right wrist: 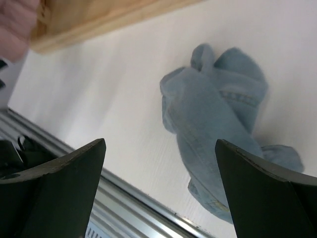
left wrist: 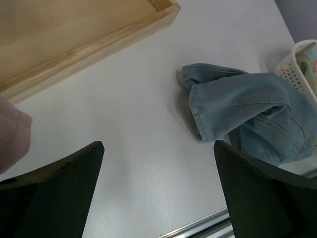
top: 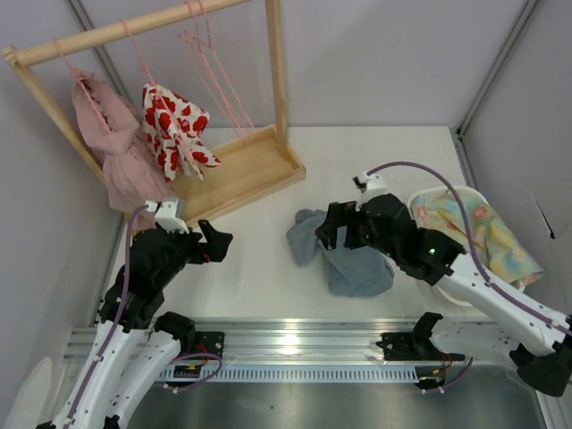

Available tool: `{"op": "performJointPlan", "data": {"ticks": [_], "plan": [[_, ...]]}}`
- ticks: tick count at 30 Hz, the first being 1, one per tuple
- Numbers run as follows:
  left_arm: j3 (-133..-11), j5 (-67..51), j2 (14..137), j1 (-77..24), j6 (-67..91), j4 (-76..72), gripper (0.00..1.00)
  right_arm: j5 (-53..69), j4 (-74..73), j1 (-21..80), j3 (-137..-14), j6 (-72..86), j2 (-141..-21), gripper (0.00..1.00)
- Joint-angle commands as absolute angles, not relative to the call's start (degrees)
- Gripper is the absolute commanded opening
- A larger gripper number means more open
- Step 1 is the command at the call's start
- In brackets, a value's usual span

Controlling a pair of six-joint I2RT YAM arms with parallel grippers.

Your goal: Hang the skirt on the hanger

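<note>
The light blue denim skirt [top: 344, 259] lies crumpled on the white table, right of centre; it also shows in the left wrist view [left wrist: 242, 109] and in the right wrist view [right wrist: 213, 114]. My right gripper [top: 323, 232] hovers well above the skirt's left part, jaws open and empty [right wrist: 159, 141], the skirt below and beyond the fingers. My left gripper [top: 220, 243] stands open over bare table to the skirt's left [left wrist: 158, 146], holding nothing. Empty thin pink hangers [top: 198, 37] hang from the rack's bar at the back.
A wooden clothes rack [top: 268, 63] with a tray base [top: 241, 170] stands at the back left, carrying a pink ruffled dress [top: 112, 143] and a white garment with red hearts [top: 174, 130]. A white basket [top: 465, 192] of colourful cloth sits right of the skirt.
</note>
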State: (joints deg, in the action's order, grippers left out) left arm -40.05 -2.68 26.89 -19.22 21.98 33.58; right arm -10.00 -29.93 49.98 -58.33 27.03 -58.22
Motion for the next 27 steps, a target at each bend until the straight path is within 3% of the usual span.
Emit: {"op": "performJointPlan", "data": {"ticks": [1, 6, 15, 20, 27], "plan": [[-39.64, -9.13, 27.5, -19.07, 21.18, 29.27, 0.99, -13.09, -36.28, 45.9, -60.03, 29.52, -55.64, 0.99], [-37.62, -11.17, 30.58, -24.75, 27.76, 21.99, 0.99, -13.73, -37.37, 40.79, -51.26, 31.29, -52.57, 0.99], [-43.4, 10.0, 52.89, -49.11, 30.68, 15.56, 0.99, -4.83, -36.64, 28.57, -45.35, 28.66, -49.84, 0.98], [-45.7, 12.74, 64.05, -53.43, 27.17, 8.71, 0.99, -7.91, -41.74, 25.06, -43.77, 29.53, -44.92, 0.97], [-46.41, 20.38, 74.7, -53.62, 18.47, -4.12, 0.99, -1.76, -39.55, 21.01, -42.28, 33.04, -42.45, 0.96]]}}
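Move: The skirt lies crumpled on the table, its middle roughly 31 cm to the right of my left hand, about 4 cm ahead and some 18 cm below. The wooden rack's base is 24 cm ahead of that hand and 3 cm left, also low. From my right hand the skirt's middle is nearly straight below, 19 cm down, 1 cm ahead and 3 cm right; the basket stands about 38 cm right and 3 cm ahead. I swing my left hand some 18 cm right and sink it about 9 cm towards the skirt's near left end, edging forward last, turning about 20 degrees clockwise, fingers open. Meanwhile my empty right hand slides some 15 cm right over the skirt to its basket-side end, sinking about 8 cm overall and turning clockwise, fingers still wide; neither hand grips the skirt. ##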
